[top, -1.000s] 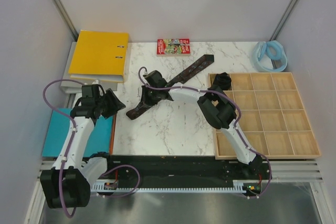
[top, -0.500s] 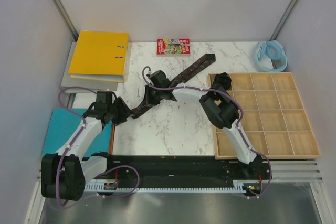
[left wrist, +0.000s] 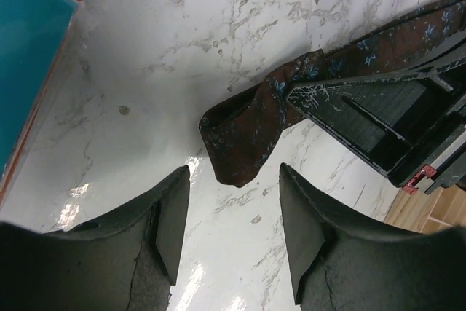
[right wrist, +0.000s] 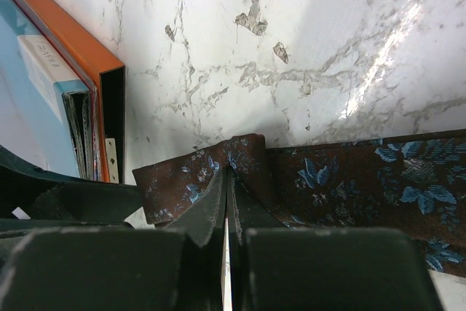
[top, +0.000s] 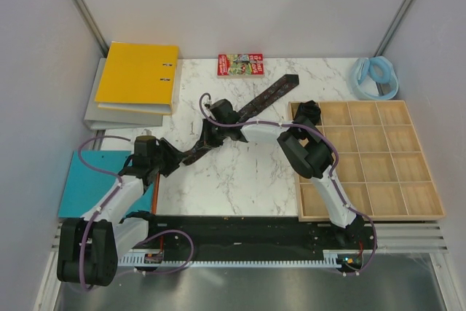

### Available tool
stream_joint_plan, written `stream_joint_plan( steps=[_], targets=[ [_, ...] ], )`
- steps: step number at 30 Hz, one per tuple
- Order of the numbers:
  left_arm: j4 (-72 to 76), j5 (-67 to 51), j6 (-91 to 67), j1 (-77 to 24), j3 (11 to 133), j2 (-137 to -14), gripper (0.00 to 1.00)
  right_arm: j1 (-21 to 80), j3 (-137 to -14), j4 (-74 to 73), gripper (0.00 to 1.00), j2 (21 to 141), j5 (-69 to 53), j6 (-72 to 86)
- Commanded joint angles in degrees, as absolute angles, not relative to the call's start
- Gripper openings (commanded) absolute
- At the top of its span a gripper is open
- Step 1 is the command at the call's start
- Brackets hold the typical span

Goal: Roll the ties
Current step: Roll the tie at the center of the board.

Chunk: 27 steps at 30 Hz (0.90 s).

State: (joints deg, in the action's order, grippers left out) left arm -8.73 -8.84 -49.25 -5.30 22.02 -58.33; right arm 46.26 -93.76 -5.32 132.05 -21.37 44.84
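Observation:
A dark brown tie [top: 266, 96] with small blue flowers lies diagonally across the marble table [top: 233, 180]. My right gripper [top: 210, 135] is shut on a raised fold of the tie [right wrist: 342, 180] near its lower left end, with the fingers [right wrist: 218, 198] pressed together. The tie's end [left wrist: 244, 140] curls on the marble just ahead of my left gripper [left wrist: 233, 191], which is open and touches nothing. The right gripper's finger [left wrist: 371, 118] shows beside that end. A dark coil [top: 309, 112] sits in the tray's far-left compartment.
A wooden compartment tray [top: 378, 169] fills the right side. A yellow binder [top: 138, 76] on a grey folder lies at the far left, and a teal book with an orange edge [top: 87, 180] lies near the left arm. A red booklet [top: 240, 65] and a pale blue band [top: 375, 78] lie at the back.
My left arm has swung right and nearer, bringing its open gripper up to the tie's lower end. The right gripper stays shut on the tie, barely moved.

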Motion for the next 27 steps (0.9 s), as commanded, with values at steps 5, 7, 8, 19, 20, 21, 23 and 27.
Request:
stream_joint_plan(
  steps=[5,7,8,19,20,21,23,27],
  targets=[
    [-0.44,-5.36,-55.46,-5.62,21.09,-60.99,0.57,46.06,-90.00,-6.07,0.02,131.75,-20.83,44.56],
    [-0.18,-5.19,-55.98,-5.71,20.83,-62.31,0.56,46.14,-89.83,-5.89,0.02,131.84,-20.92,44.65],
    [1.30,-5.01,-56.16,-5.89,20.83,-62.84,0.56,46.14,-89.82,-5.89,0.02,131.92,-20.83,44.65],
    [3.78,-3.43,-58.36,-8.26,21.36,-68.90,0.47,46.14,-88.77,-4.92,0.02,132.10,-21.09,44.91],
    [3.78,-3.43,-58.45,-8.70,21.53,-69.43,0.44,46.14,-88.51,-4.83,0.02,132.01,-21.18,44.91],
    [3.61,-3.25,-58.45,-8.96,22.14,-70.22,0.36,46.14,-88.33,-4.75,0.02,132.01,-21.01,44.91],
    [2.38,-3.16,-59.06,-9.58,22.85,-72.23,0.30,46.14,-87.80,-4.66,0.01,131.92,-21.01,44.91],
    [0.35,-3.95,-57.49,-10.46,25.30,-72.60,0.04,46.06,-87.36,-4.83,0.01,131.40,-21.09,44.82]
  ],
)
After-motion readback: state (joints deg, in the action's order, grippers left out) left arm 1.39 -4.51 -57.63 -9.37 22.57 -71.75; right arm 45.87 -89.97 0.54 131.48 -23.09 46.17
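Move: The folded near end of the tie lies low in front of the left hand's half-open fingers, about 2 cm ahead, 3 cm to the right and 4 cm below. The right gripper's shut tips are some 7 cm ahead and 13 cm to the right of the left hand; the orange folder's edge runs about 6 cm back and 6 cm to its left. From the right hand the tie end lies roughly 5 cm back, 9 cm to the left and 1 cm lower. Forward first, a cm or two, and then down about 3 cm with a small shift to the right, the left hand lowers onto the folded end of the tie. Late in the descent its half-open fingers close nearly shut and pinch the loose fold. The right hand stays put, its closed tips still on the tie at the bend. ##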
